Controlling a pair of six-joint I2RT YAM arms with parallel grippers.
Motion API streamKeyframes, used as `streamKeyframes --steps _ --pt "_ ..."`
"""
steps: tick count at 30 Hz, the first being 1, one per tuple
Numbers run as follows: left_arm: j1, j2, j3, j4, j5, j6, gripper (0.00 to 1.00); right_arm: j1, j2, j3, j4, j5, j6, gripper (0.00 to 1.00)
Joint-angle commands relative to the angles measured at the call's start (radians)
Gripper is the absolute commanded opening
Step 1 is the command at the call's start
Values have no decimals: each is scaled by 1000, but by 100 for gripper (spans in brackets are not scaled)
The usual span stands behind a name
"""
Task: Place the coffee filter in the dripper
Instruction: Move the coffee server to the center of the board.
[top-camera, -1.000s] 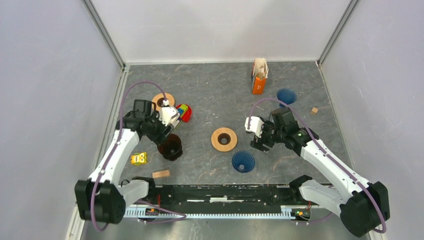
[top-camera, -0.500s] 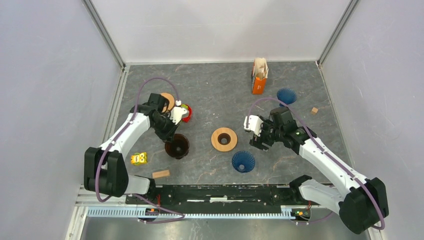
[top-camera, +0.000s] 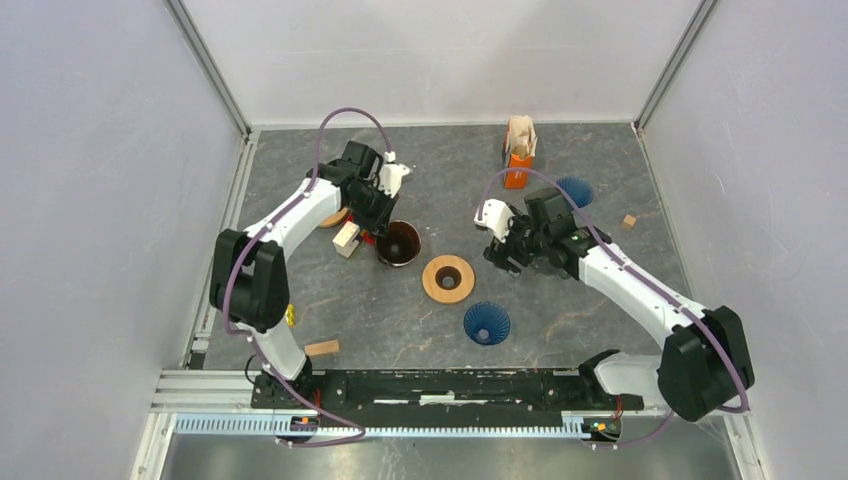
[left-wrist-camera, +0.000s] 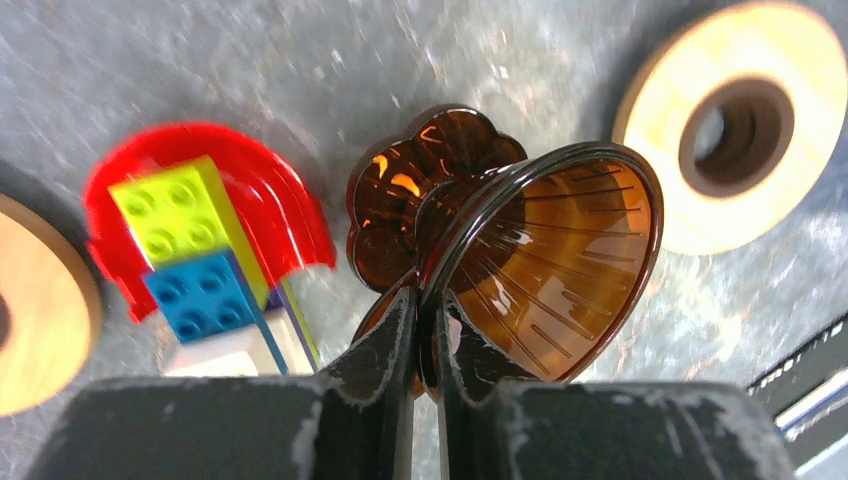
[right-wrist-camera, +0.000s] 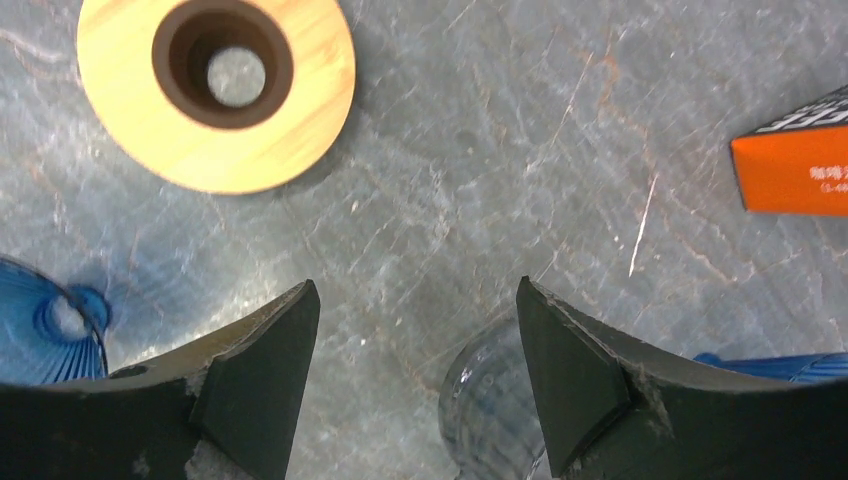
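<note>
My left gripper (top-camera: 385, 222) (left-wrist-camera: 425, 300) is shut on the rim of a brown translucent dripper (top-camera: 399, 243) (left-wrist-camera: 545, 255); one finger is inside the cone and one outside. It holds the dripper just left of a wooden ring (top-camera: 447, 278) (left-wrist-camera: 738, 128) at the table's middle. Pale coffee filters (top-camera: 518, 133) stand in an orange box (top-camera: 517, 168) (right-wrist-camera: 795, 160) at the back. My right gripper (top-camera: 500, 252) (right-wrist-camera: 415, 300) is open, right of the ring (right-wrist-camera: 215, 90) and in front of the box, with table and part of a clear round object between its fingers.
Two blue drippers, one (top-camera: 487, 323) (right-wrist-camera: 45, 320) in front of the ring and one (top-camera: 573, 190) at the back right. A clear round object (right-wrist-camera: 490, 400) lies by my right finger. A red-and-green brick toy (left-wrist-camera: 200, 230), a second wooden ring (top-camera: 335, 216) and wood blocks (top-camera: 346, 238) (top-camera: 322, 348) lie on the left.
My left gripper closed on the brown dripper and carried it back and to the right, toward the middle ring. My right gripper shifted slightly toward the back, still open.
</note>
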Motion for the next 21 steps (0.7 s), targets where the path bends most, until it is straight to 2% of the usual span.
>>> streamKeyframes --steps 1,6,11,16,21 --pt "-13 88 150 28 3 -126 2 35 63 60 108 -26 76 79" --pt "-20 174 222 22 51 -222 4 73 126 59 204 -29 151 81" --pt "-23 183 217 23 91 -270 10 129 169 40 281 -5 237 82" --pt "-22 167 182 40 100 -284 28 204 201 29 310 82 266 83" --pt "-20 119 163 51 72 -274 52 228 278 68 303 105 276 82"
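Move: The amber dripper is already pinched in the left gripper; its spot near the board's centre lies about 6 cm right, 1 cm ahead and 9 cm below. The wooden ring is 13 cm right and 9 cm back, the red dish 5 cm left and 2 cm ahead. From the right gripper that ring is some 11 cm left, 4 cm back and 9 cm below; the glass server stands 9 cm right, 2 cm ahead. Carry the dripper right and forward, about 5 cm in all, easing down at the end while turning the wrist slightly counter-clockwise, then open the left fingers to nearly half to let go of its wall. Meanwhile sweep the open right gripper about 9 cm left, sinking some 3 cm, towards the wooden ring without closing. ##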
